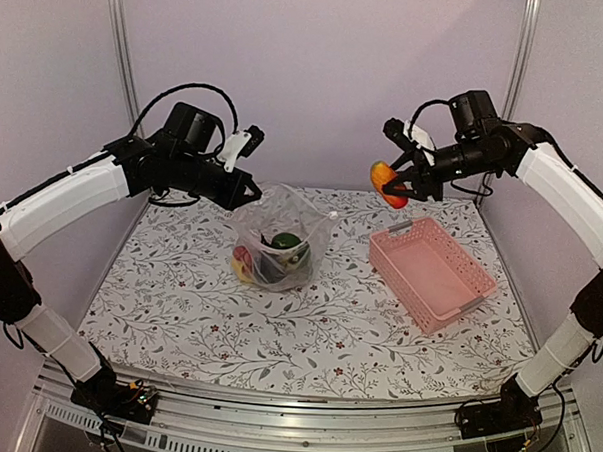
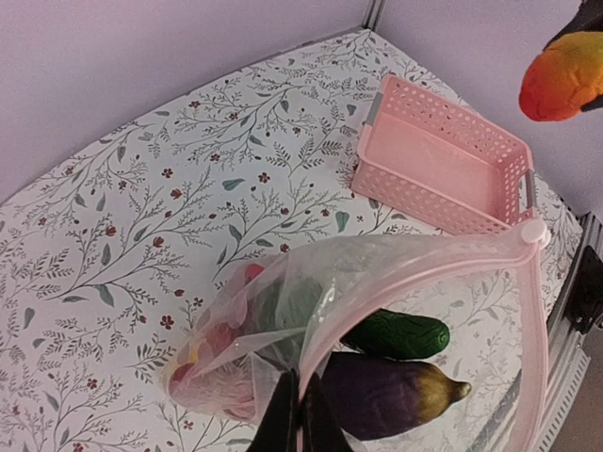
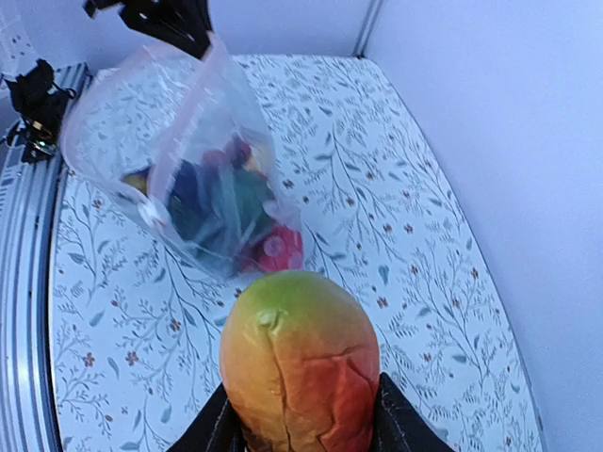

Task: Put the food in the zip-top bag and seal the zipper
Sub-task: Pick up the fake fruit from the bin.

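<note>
The clear zip-top bag stands mid-table, its mouth pulled up by my left gripper, which is shut on the rim. In the left wrist view the jaws pinch the pink zipper strip. Inside the bag lie a purple eggplant, a green cucumber and red and yellow pieces. My right gripper hangs in the air to the right of the bag, shut on an orange-red fruit with a green tip.
A pink slatted basket sits at the right of the table, with nothing visible inside. The floral mat covers the tabletop. Walls close in behind and at both sides.
</note>
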Robot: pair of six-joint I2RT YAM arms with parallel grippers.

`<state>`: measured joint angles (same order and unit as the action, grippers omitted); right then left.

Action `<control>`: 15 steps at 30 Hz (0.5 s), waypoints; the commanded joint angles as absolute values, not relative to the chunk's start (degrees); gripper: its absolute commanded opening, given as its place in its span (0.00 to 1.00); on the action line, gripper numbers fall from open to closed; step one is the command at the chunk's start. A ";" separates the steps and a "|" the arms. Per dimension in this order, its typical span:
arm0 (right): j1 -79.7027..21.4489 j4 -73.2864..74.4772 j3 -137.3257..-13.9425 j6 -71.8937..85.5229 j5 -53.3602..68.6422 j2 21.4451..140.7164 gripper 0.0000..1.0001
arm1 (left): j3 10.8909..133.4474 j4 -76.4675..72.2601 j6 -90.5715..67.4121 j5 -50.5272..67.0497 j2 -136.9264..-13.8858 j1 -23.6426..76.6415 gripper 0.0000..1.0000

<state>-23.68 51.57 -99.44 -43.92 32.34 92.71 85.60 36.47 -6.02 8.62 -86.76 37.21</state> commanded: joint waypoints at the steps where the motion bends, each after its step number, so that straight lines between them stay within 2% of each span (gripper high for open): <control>1: -31.73 42.95 -101.29 -35.87 42.84 90.31 0.32 | 85.95 35.11 -6.58 9.38 -87.26 36.51 0.02; 8: -41.86 35.55 -107.25 -29.55 45.47 95.52 0.34 | 85.31 33.85 -7.98 10.45 -86.27 36.63 0.02; 15: -45.20 29.24 -107.06 -30.37 43.89 101.60 0.35 | 85.33 33.82 -7.88 10.67 -86.05 36.57 0.02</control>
<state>-44.38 33.52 -106.94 -31.77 43.86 97.97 85.49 34.83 -7.55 9.91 -86.74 37.21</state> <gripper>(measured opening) 0.402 0.023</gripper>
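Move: The open mouth of the bag lies roughly 19 cm to the left of your right gripper, some 3 cm back and about 7 cm lower. The food already bagged sits about 16 cm left, 5 cm farther out and 24 cm below that gripper. The empty pink bin's middle is about 15 cm right, 3 cm ahead and 27 cm down. From the left gripper, the mouth is some 8 cm right, 2 cm back and 4 cm below. Swing the right gripper briskly about 16 cm left and 10 cm back, away from the bin towards the bag mouth, rising some 9 cm on the way before starting to sink. Keep the orange-red fruit pinched, turn the fingers about 25 degrees counter-clockwise and tip them up nearer level. Hold the left gripper shut on the bag's rim, almost still. ##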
